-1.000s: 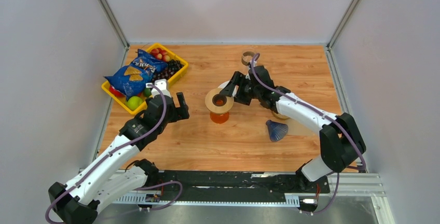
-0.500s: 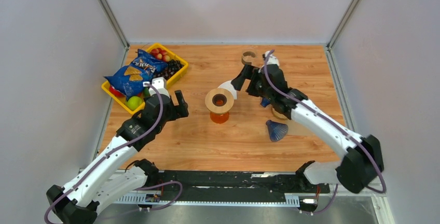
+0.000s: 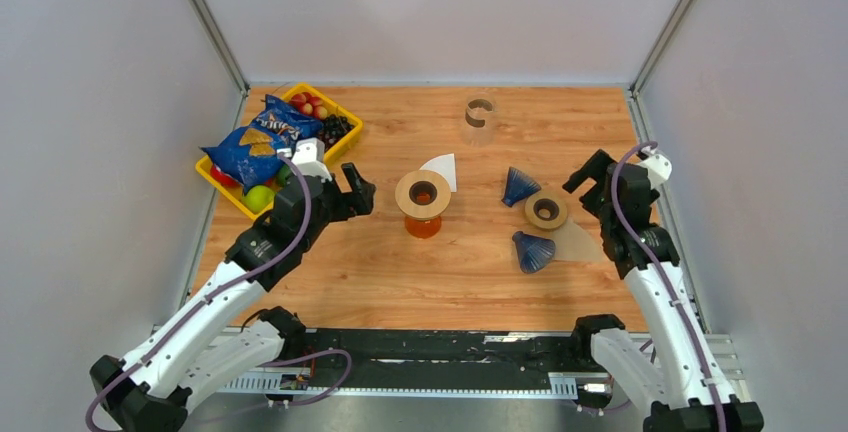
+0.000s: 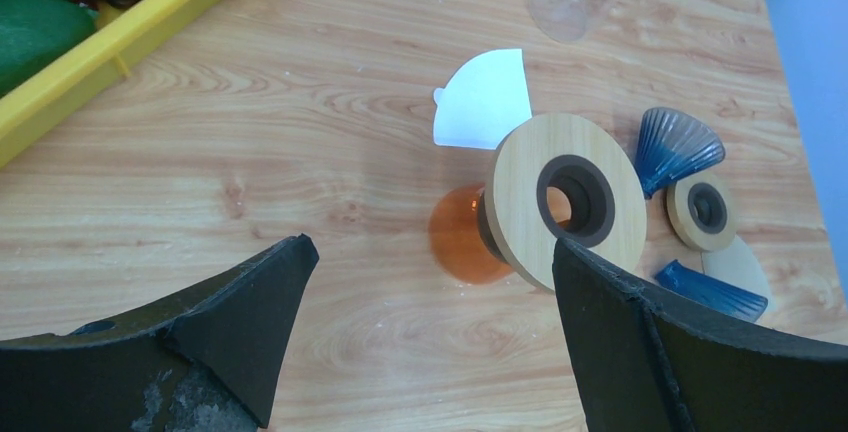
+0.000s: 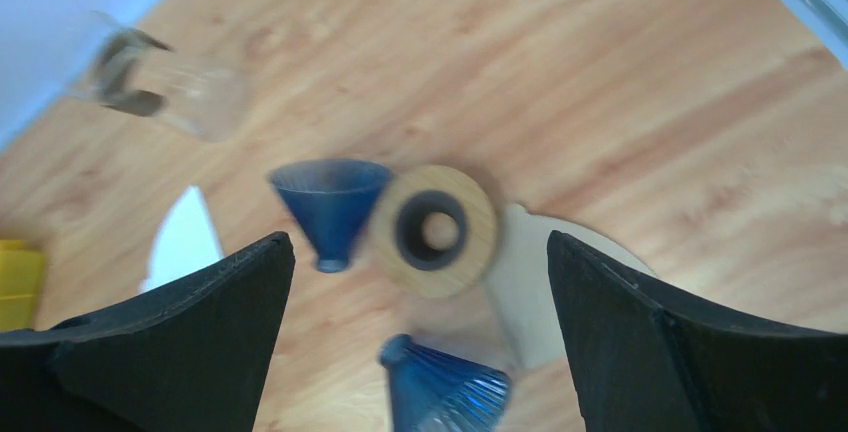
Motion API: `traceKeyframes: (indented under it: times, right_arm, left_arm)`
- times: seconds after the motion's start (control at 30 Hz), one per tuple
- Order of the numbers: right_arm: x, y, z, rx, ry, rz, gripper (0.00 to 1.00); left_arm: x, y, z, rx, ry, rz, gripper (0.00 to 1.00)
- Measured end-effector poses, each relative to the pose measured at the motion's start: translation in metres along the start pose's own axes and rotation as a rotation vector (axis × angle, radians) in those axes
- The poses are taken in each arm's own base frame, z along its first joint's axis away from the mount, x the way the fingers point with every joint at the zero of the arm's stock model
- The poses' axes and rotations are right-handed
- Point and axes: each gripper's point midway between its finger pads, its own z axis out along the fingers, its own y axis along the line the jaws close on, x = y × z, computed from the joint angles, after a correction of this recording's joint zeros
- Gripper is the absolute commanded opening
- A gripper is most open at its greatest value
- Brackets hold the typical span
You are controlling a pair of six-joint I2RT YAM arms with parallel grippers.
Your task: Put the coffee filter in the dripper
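Note:
The white coffee filter [image 3: 440,170] [image 4: 485,97] lies flat on the table, just behind the dripper. The dripper [image 3: 423,202] [image 4: 565,197] is an orange glass cone with a wide wooden ring, standing upright mid-table with nothing in it. My left gripper [image 3: 358,190] [image 4: 430,247] hovers open just left of the dripper and holds nothing. At the right side of the table my right gripper [image 3: 585,174] [image 5: 420,237] is open and empty, far from the filter [image 5: 185,237].
Two blue cones [image 3: 518,185] [image 3: 533,250], a loose wooden ring [image 3: 546,209] and a beige filter [image 3: 580,242] lie right of the dripper. A glass with a wooden collar [image 3: 480,117] stands at the back. A yellow tray [image 3: 345,137] of fruit and a chip bag sits back left.
My right arm has drawn back from the dripper to the right side, jaws opening wide; the white filter now lies on the table. My left gripper has edged toward the dripper.

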Motion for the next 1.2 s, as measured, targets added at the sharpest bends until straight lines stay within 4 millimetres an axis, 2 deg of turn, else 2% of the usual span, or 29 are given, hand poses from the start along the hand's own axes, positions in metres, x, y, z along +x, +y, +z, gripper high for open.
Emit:
traceKeyframes:
  times: [0.13, 0.2, 0.3, 0.47, 0.67, 0.93, 1.2]
  right_arm:
    - [0.037, -0.057, 0.014, 0.144, 0.126, 0.003, 1.0]
    - [0.051, -0.076, 0.019, 0.194, 0.186, 0.017, 0.99]
    - [0.07, -0.086, 0.026, 0.204, 0.277, 0.03, 0.99]
    - [0.097, -0.074, 0.024, 0.101, 0.395, 0.027, 1.0]
    - [0.126, -0.067, 0.006, 0.0, 0.474, 0.059, 0.96]
    - [0.134, -0.03, -0.021, -0.216, 0.532, 0.13, 0.79]
    - [0.152, -0.015, -0.043, -0.276, 0.598, 0.181, 0.68]
  left_arm:
    - [0.007, -0.005, 0.009, 0.014, 0.03, 0.008, 1.0]
    - [0.01, -0.006, 0.01, 0.019, 0.042, 0.012, 1.0]
    - [0.011, -0.007, 0.011, 0.024, 0.049, 0.014, 1.0]
    - [0.017, -0.005, 0.011, 0.022, 0.059, 0.02, 1.0]
    - [0.027, 0.001, 0.012, 0.011, 0.082, 0.028, 1.0]
    - [0.03, 0.002, 0.014, 0.006, 0.091, 0.032, 1.0]
    - [0.031, 0.003, 0.014, 0.003, 0.094, 0.037, 1.0]
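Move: From the right hand the nearer blue dripper lies about 5 cm back, 9 cm to the left and some 19 cm down. From that hand, the wooden ring lies about 5 cm ahead and 6 cm left, the farther blue dripper 11 cm ahead and 12 cm left, and the brown filter 2 cm back, sideways level, all roughly 20 cm below. From the left hand the nearer dripper is about 41 cm right, 3 cm back and 20 cm down. Down and back, drifting right at first, the right hand sinks some 12 cm, then sweeps left about 11 cm, still drawing back, towards the nearer blue dripper. Its wrist tips down, rolls left side up and turns counter-clockwise, while the empty fingers close by about a quarter, touching nothing. The open left hand sinks about 3 cm. ##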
